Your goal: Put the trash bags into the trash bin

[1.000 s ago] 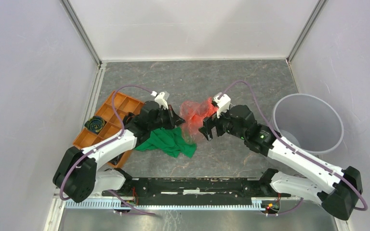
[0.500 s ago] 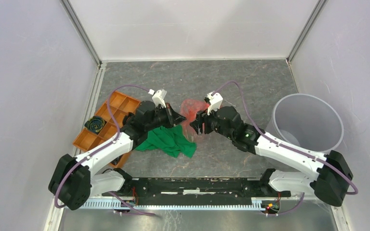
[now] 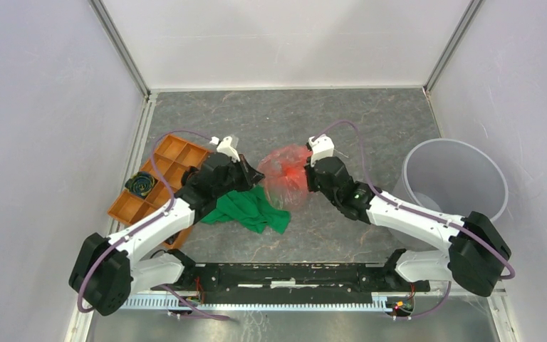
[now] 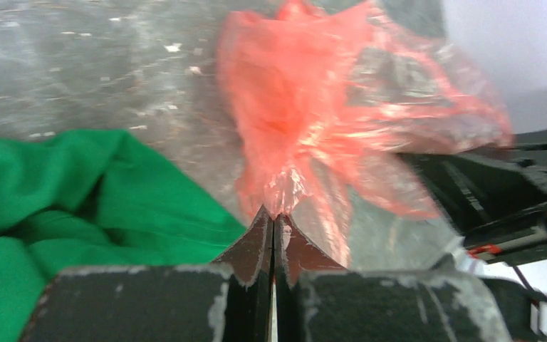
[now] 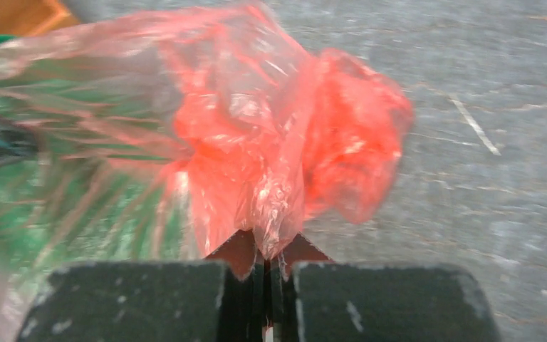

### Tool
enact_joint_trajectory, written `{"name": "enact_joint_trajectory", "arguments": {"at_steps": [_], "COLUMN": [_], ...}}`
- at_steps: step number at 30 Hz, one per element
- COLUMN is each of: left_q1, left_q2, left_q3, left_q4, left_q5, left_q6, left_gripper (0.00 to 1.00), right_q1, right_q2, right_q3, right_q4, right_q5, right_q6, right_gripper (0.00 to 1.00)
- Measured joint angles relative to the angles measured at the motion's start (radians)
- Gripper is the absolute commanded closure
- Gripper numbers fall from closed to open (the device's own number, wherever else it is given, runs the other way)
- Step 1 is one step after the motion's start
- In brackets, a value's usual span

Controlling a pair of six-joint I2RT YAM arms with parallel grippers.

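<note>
A crinkly red-pink trash bag (image 3: 285,173) hangs stretched between my two grippers above the middle of the table. My left gripper (image 3: 258,174) is shut on its left edge; in the left wrist view the film (image 4: 306,121) fans out from the pinched fingertips (image 4: 273,217). My right gripper (image 3: 309,174) is shut on its right edge, and the bag (image 5: 256,142) bunches up from that pinch (image 5: 269,253). The round translucent trash bin (image 3: 456,182) stands at the right, well apart from the bag.
A green cloth (image 3: 251,209) lies under and just near of the bag. An orange compartment tray (image 3: 158,177) with a dark roll (image 3: 141,184) sits at the left. Walls close in the table on three sides.
My right gripper moved down onto the bag and shut on it. The left gripper kept its hold and drew slightly left, so the bag now spreads out between the two.
</note>
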Motion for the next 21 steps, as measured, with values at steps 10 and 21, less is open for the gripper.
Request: {"name": "enact_joint_trajectory", "arguments": {"at_steps": [10,21], "left_q1": [0.060,-0.095], "left_q2": [0.460,-0.026], "left_q3": [0.600,0.717], "left_q4": [-0.234,-0.012], "left_q5": [-0.072,-0.114], "left_q6": [0.012,0.176], "left_gripper": [0.98,0.98], "right_q1": [-0.266,-0.109], "right_q2": [0.267,-0.326], "right_q3": [0.462,0.437], "right_q4": [-0.320,0.037], "right_q5": [0.027,0.025], "right_q6": [-0.179,-0.422], "right_gripper": [0.99,0.99]}}
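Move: I already hold the red trash bag's rim with both hands. Its body hangs about 7 cm right of my left hand and 6 cm left of my right, level fore and aft, some 4 cm below both. From my left hand, the green cloth lies about 7 cm back, 3 cm left, and the orange tray roughly 3 cm back, 27 cm left, both 14 cm below. The trash bin stands about 35 cm right, 8 cm back, 3 cm below my right hand. Keeping both sets of fingers shut on the bag's rim, I sweep both hands forward about 14 cm with a slight dip, then whip them steeply up and back to their starting reach, ending some 33 cm higher. Both wrists tilt fingers-up by about 40 degrees, and my right hand also draws right, away from my left, to spread the bag. ##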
